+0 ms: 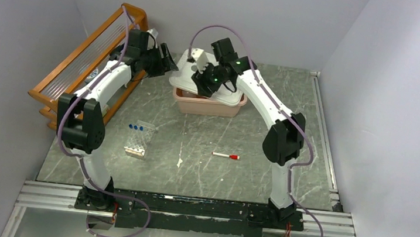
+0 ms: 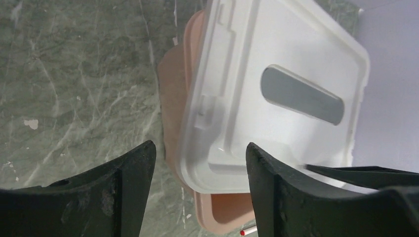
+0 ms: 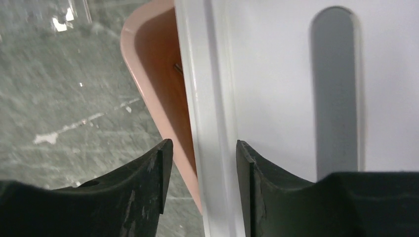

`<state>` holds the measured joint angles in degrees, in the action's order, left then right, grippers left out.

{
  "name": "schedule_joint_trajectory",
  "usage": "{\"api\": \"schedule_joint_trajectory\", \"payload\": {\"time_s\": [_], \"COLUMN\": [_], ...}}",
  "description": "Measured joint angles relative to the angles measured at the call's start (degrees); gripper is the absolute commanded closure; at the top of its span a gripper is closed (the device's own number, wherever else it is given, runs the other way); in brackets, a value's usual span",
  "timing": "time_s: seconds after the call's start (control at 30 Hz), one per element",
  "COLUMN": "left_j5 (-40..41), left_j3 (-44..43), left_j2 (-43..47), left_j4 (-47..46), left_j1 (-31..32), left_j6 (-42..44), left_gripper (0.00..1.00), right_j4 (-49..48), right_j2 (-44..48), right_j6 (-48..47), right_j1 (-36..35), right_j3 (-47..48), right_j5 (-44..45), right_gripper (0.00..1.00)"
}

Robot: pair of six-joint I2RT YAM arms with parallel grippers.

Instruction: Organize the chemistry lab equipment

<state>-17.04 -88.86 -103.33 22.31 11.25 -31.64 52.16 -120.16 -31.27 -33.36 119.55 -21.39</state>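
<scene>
A pink bin (image 1: 206, 107) stands at the back middle of the table with a white lid (image 1: 181, 77) lying askew over it. My right gripper (image 1: 205, 78) hovers over the lid, open, with the lid's rim (image 3: 210, 123) between its fingers. My left gripper (image 1: 169, 61) is just left of the bin, open above the lid's corner (image 2: 217, 168). A clear tube rack (image 1: 137, 139) holding blue-capped tubes (image 1: 135, 127) stands front left. A thin white stick with a red end (image 1: 225, 155) lies mid-table. The bin's contents are hidden by the lid.
A wooden slatted rack (image 1: 85, 52) leans along the left wall. A small white scrap (image 1: 179, 162) lies on the grey marbled tabletop (image 1: 201, 176) to the right of the tube rack. Walls close in on both sides.
</scene>
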Motion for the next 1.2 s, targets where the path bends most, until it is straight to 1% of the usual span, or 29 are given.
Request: {"api": "schedule_joint_trajectory", "payload": {"time_s": [0.1, 0.2, 0.33, 0.4, 0.5, 0.63, 0.7, 0.83, 0.9, 0.93, 1.0, 1.2], "left_j5": [-0.1, -0.2, -0.4, -0.4, -0.7, -1.4, -1.6, -1.6, -1.6, -1.6, -1.6, -2.2], "left_j3": [-0.1, -0.3, -0.3, -0.3, -0.4, -0.6, -0.6, -0.7, -0.6, -0.5, 0.7, 4.6], "left_j2": [-2.1, -4.0, -4.5, -4.5, -4.5, -4.5, -4.5, -4.4, -4.1, -3.8, -2.8, 0.7], "left_j4": [0.0, 0.0, 0.1, 0.0, -0.2, 0.1, 0.2, 0.4, 0.9, 1.3, 1.6, 2.6], "left_j1": [0.0, 0.0, 0.2, 0.5, 0.7, 1.0, 1.2, 1.7, 2.0, 2.2, 2.5, 3.7], "left_j6": [1.0, 2.3, 4.3, 5.5, 6.6, 7.7, 7.9, 7.9, 7.8, 7.6, 7.2, 5.2], "left_gripper": [0.36, 0.43, 0.52, 0.54, 0.58, 0.60, 0.62, 0.67, 0.69, 0.70, 0.70, 0.70], "right_j4": [-5.7, -13.5, -22.6, -24.5, -24.5, -23.6, -22.7, -20.9, -20.3, -19.9, -19.2, -20.2], "right_j2": [5.4, 13.6, 23.9, 26.4, 25.6, 21.7, 19.5, 16.1, 15.6, 15.5, 15.1, 15.1], "right_j6": [5.6, 13.7, 27.8, 34.1, 40.6, 44.7, 45.6, 47.3, 47.5, 47.5, 47.5, 44.3], "right_j1": [1.6, 3.3, 6.1, 7.3, 8.0, 7.9, 7.9, 8.2, 8.6, 8.9, 9.9, 12.0], "right_j3": [-6.8, -16.7, -27.8, -30.8, -31.5, -31.4, -30.8, -26.5, -25.9, -25.8, -25.8, -26.1], "right_j5": [0.2, 4.2, 14.3, 20.2, 27.2, 31.3, 32.1, 34.5, 35.4, 35.6, 35.5, 31.8], "right_gripper": [0.46, 0.46, 0.46, 0.46, 0.46, 0.47, 0.51, 0.69, 0.78, 0.82, 0.83, 0.83]}}
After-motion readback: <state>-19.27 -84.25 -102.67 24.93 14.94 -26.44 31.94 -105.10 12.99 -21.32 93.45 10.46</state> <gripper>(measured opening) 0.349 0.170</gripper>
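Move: The white lid lies loosely and askew over the pink box, its middle some 14 cm to the right and 2 cm ahead of the left hand, about 4 cm lower, with the near left corner just below those fingers. From the right hand, open over the near rim, that middle is roughly 6 cm ahead and 3 cm right, about level. The box's middle is about 5 cm ahead and 3 cm right of the right hand, 10 cm down; the marker is 15 cm back and 12 cm right, 17 cm down. The lid's left rim, close to its near corner, is taken by the left hand, which sinks about 4 cm, closes to pinch it, then draws it back about 4 cm and a little right. The right hand comes free of the near rim, arcs up and over some 16 cm to the right and 6 cm forward, turning about 65 degrees clockwise, and comes down at the right rim, fingers narrowing there. ##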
